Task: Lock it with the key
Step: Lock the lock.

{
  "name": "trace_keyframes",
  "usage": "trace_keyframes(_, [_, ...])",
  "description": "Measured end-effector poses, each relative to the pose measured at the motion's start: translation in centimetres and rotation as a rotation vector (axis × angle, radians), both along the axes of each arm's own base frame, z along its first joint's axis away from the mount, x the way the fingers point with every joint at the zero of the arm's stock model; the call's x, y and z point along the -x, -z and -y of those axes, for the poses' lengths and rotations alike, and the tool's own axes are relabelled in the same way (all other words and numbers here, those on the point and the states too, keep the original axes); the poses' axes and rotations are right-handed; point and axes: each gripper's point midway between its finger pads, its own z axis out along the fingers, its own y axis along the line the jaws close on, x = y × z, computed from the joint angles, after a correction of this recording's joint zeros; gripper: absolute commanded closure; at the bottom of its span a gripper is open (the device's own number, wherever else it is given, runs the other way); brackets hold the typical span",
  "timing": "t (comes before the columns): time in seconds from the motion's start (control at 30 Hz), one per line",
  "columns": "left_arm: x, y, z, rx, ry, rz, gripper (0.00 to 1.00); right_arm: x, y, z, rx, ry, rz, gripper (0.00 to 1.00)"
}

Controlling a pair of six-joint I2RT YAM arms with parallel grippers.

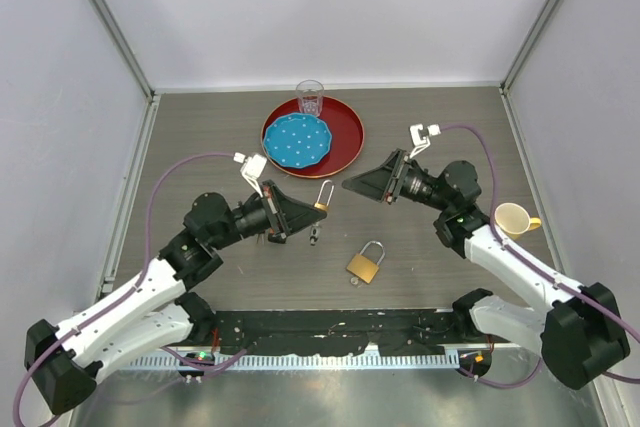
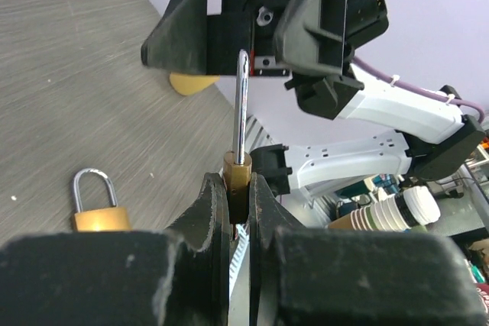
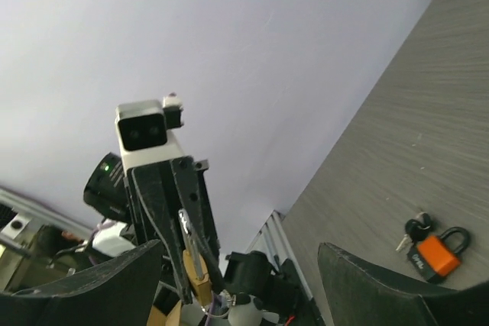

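My left gripper (image 1: 298,213) is shut on the body of a brass padlock (image 2: 238,175), with its steel shackle (image 2: 242,104) pointing away from the fingers. A key (image 1: 313,237) with a dark head hangs on a ring under that padlock (image 3: 197,284); the left wrist view hides it behind the fingers. My right gripper (image 1: 358,183) stands open just right of the shackle, facing it, with nothing between its fingers (image 2: 179,28). A second brass padlock (image 1: 366,265) lies shut on the table in front of both grippers.
A red tray (image 1: 345,137) at the back holds a blue plate (image 1: 296,140) and a clear glass (image 1: 310,98). A yellow cup (image 1: 514,219) stands at the right by my right arm. An orange padlock (image 3: 434,253) with keys lies on the table.
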Motion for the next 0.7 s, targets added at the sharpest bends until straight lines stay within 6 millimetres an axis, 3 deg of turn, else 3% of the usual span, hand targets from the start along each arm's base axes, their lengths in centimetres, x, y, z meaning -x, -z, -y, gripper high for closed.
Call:
trace_keyframes(0.27, [-0.7,-0.4,1.3,0.044,0.025,-0.017,1.0,2.4,-0.5,-3.6,-0.024,-0.149,0.036,0.33])
trace_keyframes(0.3, [-0.7,-0.4,1.4,0.048,0.03,-0.016,1.0,2.6,-0.7,-3.9,-0.026,-0.159,0.041,0.41])
trace_keyframes(0.4, [-0.6,-0.9,1.5,0.066,0.038,-0.016,1.0,3.0,-1.7,-4.4,-0.041,-0.181,0.069,0.51])
trace_keyframes(0.43, [-0.6,-1.0,1.5,0.073,0.039,-0.013,1.0,3.1,-2.0,-4.7,-0.046,-0.19,0.076,0.6])
trace_keyframes(0.5, [-0.5,-1.3,1.5,0.081,0.042,-0.009,1.0,3.2,-2.6,-5.0,-0.054,-0.198,0.095,0.7])
trace_keyframes(0.53, [-0.5,-1.3,1.5,0.083,0.043,-0.007,1.0,3.3,-2.7,-5.1,-0.057,-0.202,0.097,0.85])
trace_keyframes(0.6, [-0.4,-1.4,1.5,0.088,0.046,-0.006,1.0,3.3,-2.8,-5.3,-0.058,-0.208,0.102,0.98])
trace_keyframes(0.7, [-0.3,-1.4,1.5,0.101,0.051,-0.023,0.96,3.5,-2.8,-5.5,-0.062,-0.224,0.108,0.98])
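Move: The small brass lock is held body-first in the left fingers, its shackle about 2 cm ahead of the left hand point, 1 cm to the right and 2 cm up. From the open right hand the shackle lies roughly 6 cm left, 4 cm back and 1 cm higher. On the table, 29 cm below the right hand, are the big padlock, 4 cm left and 2 cm back, and the orange lock, 18 cm left and 5 cm ahead. The right hand sweeps left about 5 cm, also back and up, closing on the small lock's shackle the left keeps presenting. ##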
